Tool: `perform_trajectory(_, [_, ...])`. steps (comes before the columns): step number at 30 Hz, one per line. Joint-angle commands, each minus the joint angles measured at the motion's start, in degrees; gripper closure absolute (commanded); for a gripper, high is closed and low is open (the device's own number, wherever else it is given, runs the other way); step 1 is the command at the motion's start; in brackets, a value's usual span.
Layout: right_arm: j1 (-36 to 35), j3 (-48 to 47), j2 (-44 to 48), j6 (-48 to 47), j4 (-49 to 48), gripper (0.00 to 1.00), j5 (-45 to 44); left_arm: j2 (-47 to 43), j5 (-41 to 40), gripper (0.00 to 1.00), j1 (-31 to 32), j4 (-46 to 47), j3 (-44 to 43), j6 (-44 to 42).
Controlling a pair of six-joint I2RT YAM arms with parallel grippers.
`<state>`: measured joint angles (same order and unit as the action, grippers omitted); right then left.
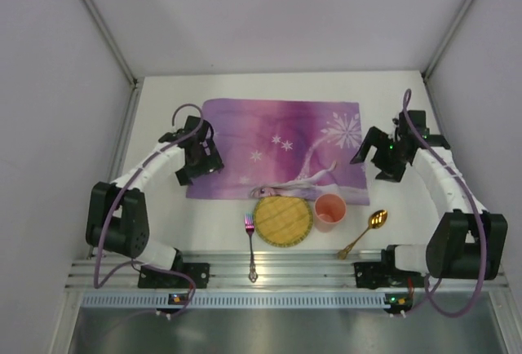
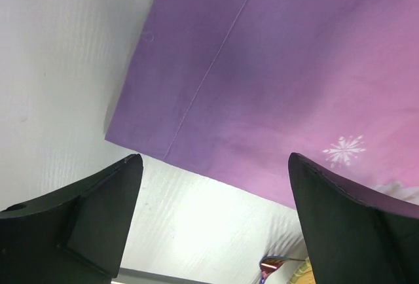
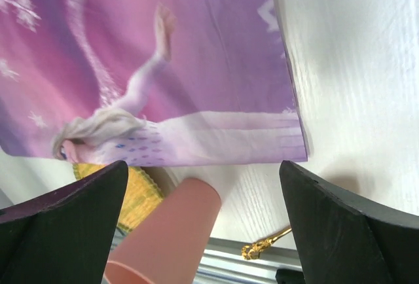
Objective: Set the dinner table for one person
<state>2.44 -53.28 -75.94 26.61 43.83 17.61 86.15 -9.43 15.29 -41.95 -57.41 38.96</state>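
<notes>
The white dinner table (image 1: 163, 117) carries a purple snowflake placemat (image 1: 277, 146) in its middle. In front of the mat lie a yellow woven plate (image 1: 283, 220), a pink cup (image 1: 329, 210), a gold spoon (image 1: 364, 232) and a fork (image 1: 250, 246). My left gripper (image 1: 198, 166) hangs open over the mat's left near corner (image 2: 216, 159), nothing between its fingers. My right gripper (image 1: 382, 162) stands open above the mat's right near corner (image 3: 203, 166). Below it are the cup (image 3: 170, 231) and the spoon's handle (image 3: 265, 245), neither touched.
A ribbed aluminium rail (image 1: 269, 268) runs along the near edge, with both arm bases bolted to it. Grey walls close in the left, right and back. The fork's tines (image 2: 275, 266) and the plate's rim (image 2: 302, 272) peek in at the bottom of the left wrist view.
</notes>
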Motion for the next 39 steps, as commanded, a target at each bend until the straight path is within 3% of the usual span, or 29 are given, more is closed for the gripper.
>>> perform_trajectory(1, [0.3, -8.2, 4.2, -1.5, 3.4, 0.0, -5.0, -4.0, -1.8, 0.02, -0.3, -1.1, -4.6, 0.1])
perform_trajectory(6, [0.3, -13.2, -1.7, 1.9, -0.9, 0.0, -2.5, -2.9, -5.0, 0.02, -0.2, 1.9, -10.0, -0.3])
perform_trajectory(9, [0.3, -13.9, -9.5, 3.6, -5.8, 0.01, 0.4, 2.1, -4.0, 0.02, -0.7, 6.4, -12.3, -1.4])
perform_trajectory(12, [0.2, -16.9, -21.6, 4.7, -9.4, 0.12, 4.8, 12.8, -1.2, 0.02, -1.1, 8.0, -16.8, -2.1])
perform_trajectory(14, [0.1, -20.5, -26.0, 5.0, -10.4, 0.22, 6.6, 17.2, 1.3, 0.03, -1.1, 7.9, -21.1, -2.7])
perform_trajectory(18, [-0.3, -26.7, -35.0, 5.6, -10.7, 0.33, 7.6, 26.5, 2.7, 0.05, -1.2, 7.4, -27.3, -2.4])
perform_trajectory(27, [-0.3, -37.9, -49.2, 5.8, -9.6, 0.32, 7.5, 34.4, 4.2, 0.05, -2.9, 8.9, -30.7, -1.9])
perform_trajectory(31, [0.0, -44.2, -54.8, 5.5, -6.9, 0.32, 6.7, 39.7, 4.6, 0.05, -4.9, 7.2, -37.5, -2.8])
perform_trajectory(34, [0.7, -48.8, -57.9, 5.3, -4.6, 0.33, 6.3, 44.7, 4.6, 0.05, -5.7, 3.8, -47.8, -4.0])
perform_trajectory(39, [1.2, -51.7, -59.3, 5.1, -2.9, 0.33, 5.9, 47.3, 3.7, 0.05, -5.9, -0.4, -53.3, -3.4])
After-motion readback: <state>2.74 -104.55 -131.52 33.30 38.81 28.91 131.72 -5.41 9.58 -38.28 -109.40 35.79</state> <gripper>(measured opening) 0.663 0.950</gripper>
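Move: The middle of the purple placemat lies about 13 cm ahead of my left hand, 25 cm to its right and 6 cm below. From my right hand it is some 15 cm ahead, 27 cm to the left and 10 cm below. The mat's near edge meets the plate, about 14 cm back and 28 cm left of my right hand. The cup stands 14 cm back and 13 cm left, and the gold spoon 19 cm back and barely left. With both hands open I lift and arc forward over the placemat, then come down with my fingertips on its left and right side parts, my right fingers closing by about a third on the way down. Staying low, I press onto the cloth and push both hands on forward another 10 cm or so, away from the plate and cup, my right hand rolling slightly so its left side rises. ##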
